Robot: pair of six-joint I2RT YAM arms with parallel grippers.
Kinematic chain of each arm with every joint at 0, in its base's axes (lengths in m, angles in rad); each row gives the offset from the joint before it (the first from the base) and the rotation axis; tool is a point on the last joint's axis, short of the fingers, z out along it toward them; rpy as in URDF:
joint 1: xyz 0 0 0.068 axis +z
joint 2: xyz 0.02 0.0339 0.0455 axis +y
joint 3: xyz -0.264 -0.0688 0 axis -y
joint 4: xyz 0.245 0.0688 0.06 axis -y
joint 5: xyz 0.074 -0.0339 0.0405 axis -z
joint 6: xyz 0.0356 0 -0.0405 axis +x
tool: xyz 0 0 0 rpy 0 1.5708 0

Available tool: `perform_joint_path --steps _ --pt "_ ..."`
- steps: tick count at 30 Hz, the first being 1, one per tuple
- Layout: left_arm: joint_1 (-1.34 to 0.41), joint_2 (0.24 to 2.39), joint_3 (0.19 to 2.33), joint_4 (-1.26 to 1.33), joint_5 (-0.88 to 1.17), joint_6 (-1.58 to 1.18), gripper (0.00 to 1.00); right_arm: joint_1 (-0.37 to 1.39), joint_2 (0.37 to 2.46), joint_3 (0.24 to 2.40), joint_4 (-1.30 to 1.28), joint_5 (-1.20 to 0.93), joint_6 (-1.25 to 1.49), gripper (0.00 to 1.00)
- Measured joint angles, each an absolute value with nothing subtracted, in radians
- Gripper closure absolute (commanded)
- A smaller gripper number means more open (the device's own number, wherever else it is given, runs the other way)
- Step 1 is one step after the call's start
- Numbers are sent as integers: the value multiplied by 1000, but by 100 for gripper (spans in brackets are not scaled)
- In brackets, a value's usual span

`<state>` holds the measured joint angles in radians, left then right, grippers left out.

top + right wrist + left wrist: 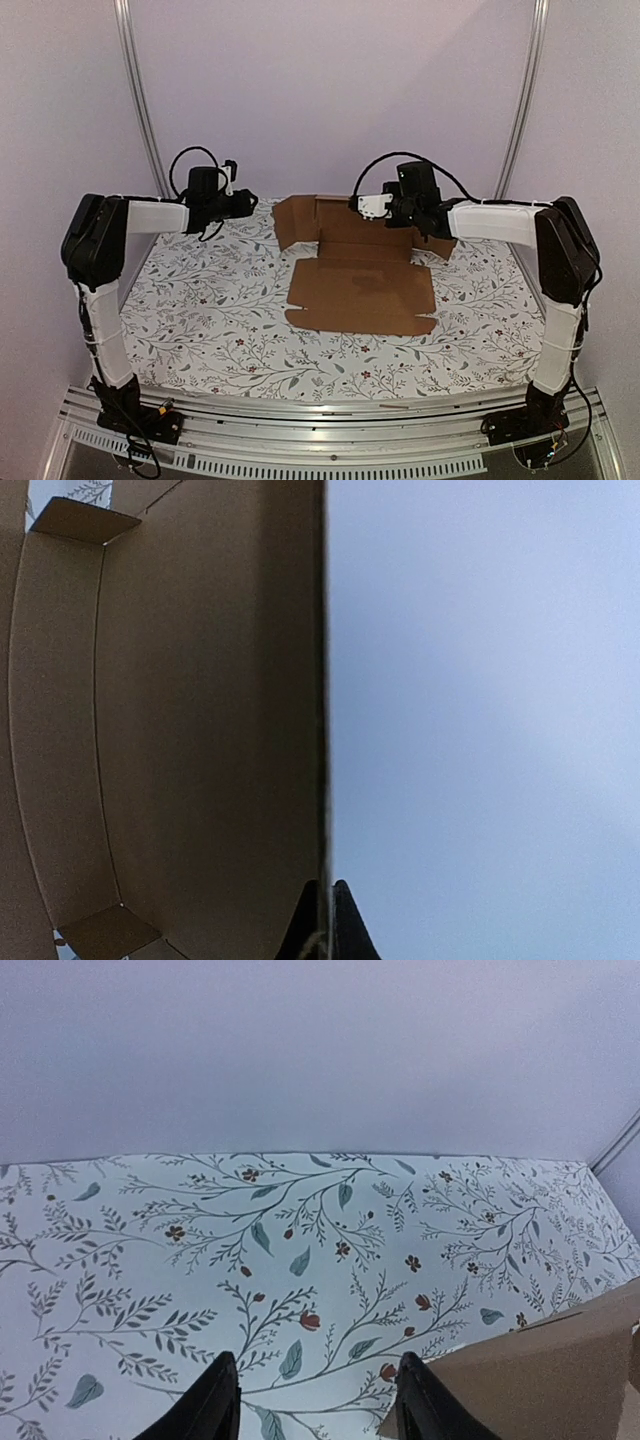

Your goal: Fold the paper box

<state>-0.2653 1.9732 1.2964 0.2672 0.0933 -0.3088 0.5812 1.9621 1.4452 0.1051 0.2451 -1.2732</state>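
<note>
The paper box [360, 290] is a brown cardboard sheet lying on the floral cloth, its front panel flat and its rear panel and left flap standing up. My right gripper [362, 204] is at the rear panel's top edge. In the right wrist view that thin edge runs straight down between the fingers of the right gripper [327, 920], which is shut on it, with the box's inner face [200, 730] to the left. My left gripper [250, 203] hovers just left of the raised flap. In the left wrist view the left gripper [318, 1400] is open over bare cloth, a cardboard corner [540, 1380] beside its right finger.
The floral tablecloth [200, 310] covers the table. Lilac walls close in on three sides, with slanted metal poles [140, 100] at the back left and back right. An aluminium rail [330, 420] runs along the near edge between the arm bases.
</note>
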Motion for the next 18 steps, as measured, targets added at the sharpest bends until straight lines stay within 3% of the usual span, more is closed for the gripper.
perform_joint_path --steps 3,6,18 --pt "-271 2144 1540 174 179 -249 48 580 1978 1474 83 219 -1278 100" --pt "-280 2223 1649 120 272 -184 48 577 1996 1506 58 193 -1281 100" --pt "-373 2151 1491 73 545 19 42 569 2011 1579 -60 144 -1250 100"
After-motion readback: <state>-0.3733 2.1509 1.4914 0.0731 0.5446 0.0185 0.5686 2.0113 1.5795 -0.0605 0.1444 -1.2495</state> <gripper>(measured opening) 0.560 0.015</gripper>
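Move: The paper box's left side flap stands about 14 cm to the left hand's right, 1 cm back and some 6 cm lower. The back wall's middle is roughly 35 cm right of that hand, level ahead and 5 cm down; the flat front panel lies 33 cm right, 14 cm back and 14 cm below. From the right hand, closed on the wall's rim, the wall's middle is 8 cm left and 8 cm down, and the left flap 29 cm left, 1 cm back, 8 cm down. The left side flap gets swept inward by the left hand, which passes right and briefly forward around its outer edge, then draws back, going about 13 cm right overall and sinking 4 cm. The wrist turns some 35 degrees clockwise, fingers staying half open, the right-hand finger coming to push on the flap's outer face. The right hand keeps its pinch on the back wall's rim, barely shifting. ##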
